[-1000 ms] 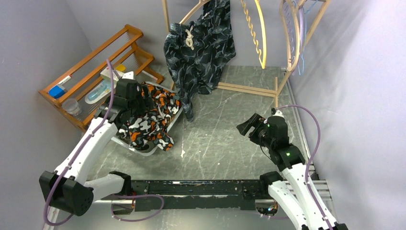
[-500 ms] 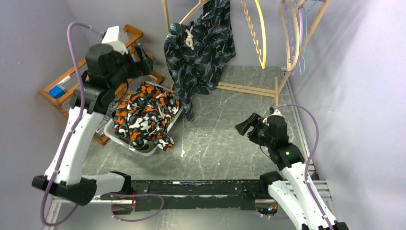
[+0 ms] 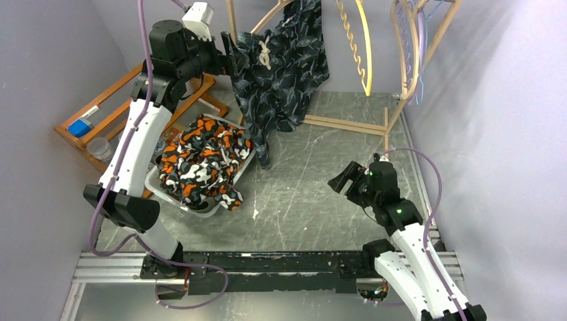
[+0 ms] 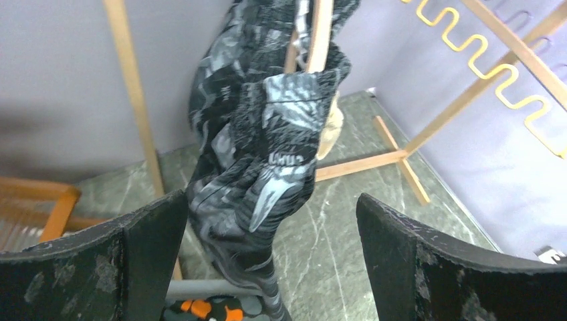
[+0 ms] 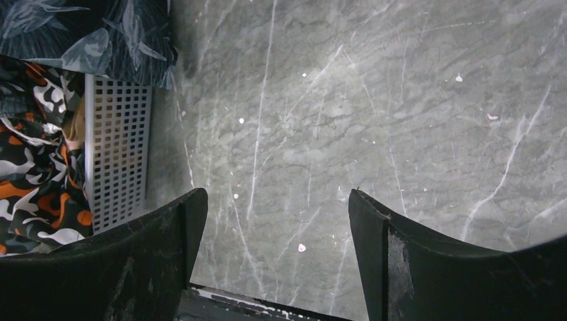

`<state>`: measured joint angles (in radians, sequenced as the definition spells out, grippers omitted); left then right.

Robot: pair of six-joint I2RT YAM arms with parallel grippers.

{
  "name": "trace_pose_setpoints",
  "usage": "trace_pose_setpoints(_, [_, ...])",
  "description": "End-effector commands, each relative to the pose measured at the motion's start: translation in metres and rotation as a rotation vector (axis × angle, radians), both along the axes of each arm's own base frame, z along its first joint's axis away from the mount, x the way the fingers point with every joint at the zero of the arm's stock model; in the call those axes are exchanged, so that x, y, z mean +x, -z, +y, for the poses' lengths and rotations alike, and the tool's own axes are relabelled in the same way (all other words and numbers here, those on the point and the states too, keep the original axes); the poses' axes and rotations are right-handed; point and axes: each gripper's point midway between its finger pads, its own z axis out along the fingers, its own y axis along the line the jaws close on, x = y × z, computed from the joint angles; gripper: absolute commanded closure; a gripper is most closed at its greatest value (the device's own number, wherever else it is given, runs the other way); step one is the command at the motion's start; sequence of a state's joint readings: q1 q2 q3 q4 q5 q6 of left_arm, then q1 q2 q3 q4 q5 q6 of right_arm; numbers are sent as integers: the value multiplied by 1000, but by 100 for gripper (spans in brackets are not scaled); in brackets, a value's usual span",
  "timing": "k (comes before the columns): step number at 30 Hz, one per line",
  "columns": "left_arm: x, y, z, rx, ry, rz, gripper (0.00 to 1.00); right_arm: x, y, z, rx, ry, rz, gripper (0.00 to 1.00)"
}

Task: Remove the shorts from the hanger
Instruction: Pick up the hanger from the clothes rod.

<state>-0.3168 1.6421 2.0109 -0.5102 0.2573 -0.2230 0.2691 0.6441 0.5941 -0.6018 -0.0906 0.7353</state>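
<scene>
Dark leaf-print shorts [image 3: 284,73] with a knotted white drawstring [image 3: 266,52] hang from a curved wooden hanger [image 3: 262,21] at the back. My left gripper [image 3: 229,59] is raised beside their left edge, open and holding nothing. In the left wrist view the shorts [image 4: 257,154] hang just beyond the spread fingers of the left gripper [image 4: 271,204], draped over the hanger [image 4: 319,33]. Orange-black-white camouflage shorts [image 3: 204,164] lie heaped in a white basket [image 3: 155,188]. My right gripper [image 3: 339,179] hovers open over the bare floor, and the right wrist view shows this gripper [image 5: 277,200] empty.
A wooden shelf rack [image 3: 127,83] with bottles stands at the left wall behind the basket. A wooden stand [image 3: 348,124] at the back carries a yellow wavy hanger [image 3: 349,33] and several more hangers [image 3: 409,47]. The basket's perforated wall [image 5: 117,147] shows left of the right gripper.
My left arm rose from the basket, leaving the camouflage shorts there, and swung up and back to the hanging shorts with its jaws wider. The right arm barely moved.
</scene>
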Motion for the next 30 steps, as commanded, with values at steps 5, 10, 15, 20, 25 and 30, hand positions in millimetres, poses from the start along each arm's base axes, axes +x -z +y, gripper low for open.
trace_pose_setpoints(5, [18, -18, -42, -17, 228, -135, 5, -6, 16, 0, -26, -28, 53, 19])
trace_pose_setpoints(10, [46, 0, -52, 28, 251, -102, 22, -9, 24, 3, -22, -46, 92, 19])
trace_pose_setpoints(15, [45, 4, -57, 1, 281, -116, 60, -13, 32, 6, -8, -54, 125, 19])
trace_pose_setpoints(20, [39, -7, -58, -42, 279, -148, 93, -14, 34, 6, -2, -47, 130, 19])
trace_pose_setpoints(25, [34, -21, -69, -73, 256, -244, 93, -13, 35, 5, -5, -42, 139, 19])
trace_pose_setpoints(30, [28, -45, -80, -109, 201, -381, 93, -15, 38, 5, -5, -35, 158, 19])
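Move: The near end of the wooden hanger, wrapped in the dark shorts' waistband, is about 6 cm ahead of my open left hand, 6 cm to its right and 3 cm lower. The shorts' pale cord hangs some 8 cm to the hand's right, level fore and aft. The yellow hanger's near end is about 30 cm right and 8 cm back, and the basket of camo shorts roughly 13 cm back, 7 cm left and far below. From my right hand that wooden end lies about 29 cm ahead, 25 cm left and 27 cm up. I swing my left hand forward and right, about 6 cm each way, to the near end of the wooden hanger, turning clockwise some 15 degrees. I dip 3 cm as the fingers shut and pinch the waistband and hanger end, then draw them back and right about 2 cm, tipping the fingers up slightly. My empty right hand sinks about 3 cm. ##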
